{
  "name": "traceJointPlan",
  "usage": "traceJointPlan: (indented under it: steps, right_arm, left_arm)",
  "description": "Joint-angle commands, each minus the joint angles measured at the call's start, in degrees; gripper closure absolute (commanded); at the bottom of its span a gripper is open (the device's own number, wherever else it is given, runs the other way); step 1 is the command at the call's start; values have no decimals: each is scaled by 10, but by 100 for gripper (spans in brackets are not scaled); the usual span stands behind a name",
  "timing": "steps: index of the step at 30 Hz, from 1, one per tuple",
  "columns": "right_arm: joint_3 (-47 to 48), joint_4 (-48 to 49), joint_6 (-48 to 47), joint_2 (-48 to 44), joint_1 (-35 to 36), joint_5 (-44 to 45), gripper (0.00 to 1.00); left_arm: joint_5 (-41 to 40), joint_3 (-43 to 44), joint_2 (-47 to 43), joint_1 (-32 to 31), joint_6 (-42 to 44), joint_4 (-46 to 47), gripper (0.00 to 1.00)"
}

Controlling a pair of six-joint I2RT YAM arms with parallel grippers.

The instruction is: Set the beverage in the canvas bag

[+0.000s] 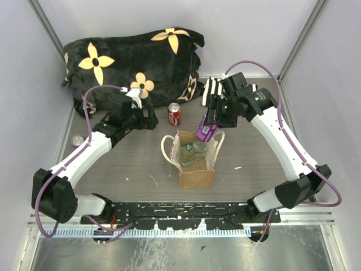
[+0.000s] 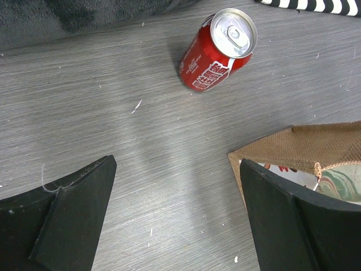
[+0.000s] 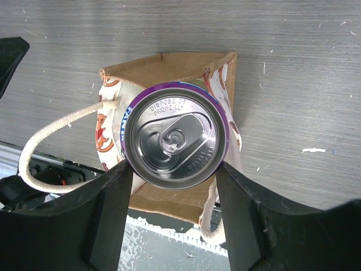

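Note:
A purple beverage can [image 3: 176, 134] hangs top-up between the fingers of my right gripper [image 3: 174, 169], which is shut on its sides. It is right over the open mouth of the tan canvas bag [image 3: 169, 70]. From above, the can [image 1: 204, 132] sits at the bag's [image 1: 196, 176] far right corner, with my right gripper [image 1: 206, 125] above it. Pale glassy items [image 1: 192, 152] lie inside the bag. My left gripper [image 2: 177, 209] is open and empty over bare table, left of the bag's corner [image 2: 316, 148]. A red can [image 2: 217, 51] stands beyond it.
The red can [image 1: 174, 114] stands just behind the bag. Another purple can [image 1: 77, 141] is at the table's left edge. A black flowered blanket [image 1: 132, 62] fills the back, with a striped cloth [image 1: 213, 89] beside it. The bag's cream handle [image 3: 51, 132] loops out to one side.

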Motion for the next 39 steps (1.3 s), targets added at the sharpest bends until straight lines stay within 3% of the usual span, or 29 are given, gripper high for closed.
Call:
traceJointPlan:
  steps: [1, 19, 36, 38, 39]
  right_arm:
    - [27, 32, 18, -37, 7, -7, 99]
    - [-5, 12, 50, -69, 86, 18, 99]
    - [-60, 45, 65, -92, 93, 41, 99]
    - [-54, 49, 64, -91, 93, 64, 89]
    - [-49, 49, 64, -89, 92, 82, 80]
  left_arm:
    - [7, 18, 2, 1, -3, 3, 2]
    - [6, 20, 1, 2, -6, 1, 2]
    - [12, 26, 7, 1, -11, -1, 2]
    - [12, 28, 9, 1, -9, -2, 2]
    - [11, 29, 10, 1, -8, -2, 2]
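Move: I already hold the purple can in my right hand, over the far edge of the canvas bag; the bag's middle lies about 9 cm back, 5 cm to the left and 20 cm below. In the bag, the nearer bottle is some 4 cm back and 3 cm left, the other 7 cm back and 9 cm left. The red can stands about 13 cm ahead and 14 cm left. From my left hand the bag is about 13 cm back and 20 cm right. My right hand draws the purple can back over the bag's far edge and somewhat left. Then the can leaves my fingers and they snap shut from its width, the hand bobbing up some 2.5 cm before sinking again. Empty, it ends about 5 cm back and 2 cm left, over the right side of the bag. ##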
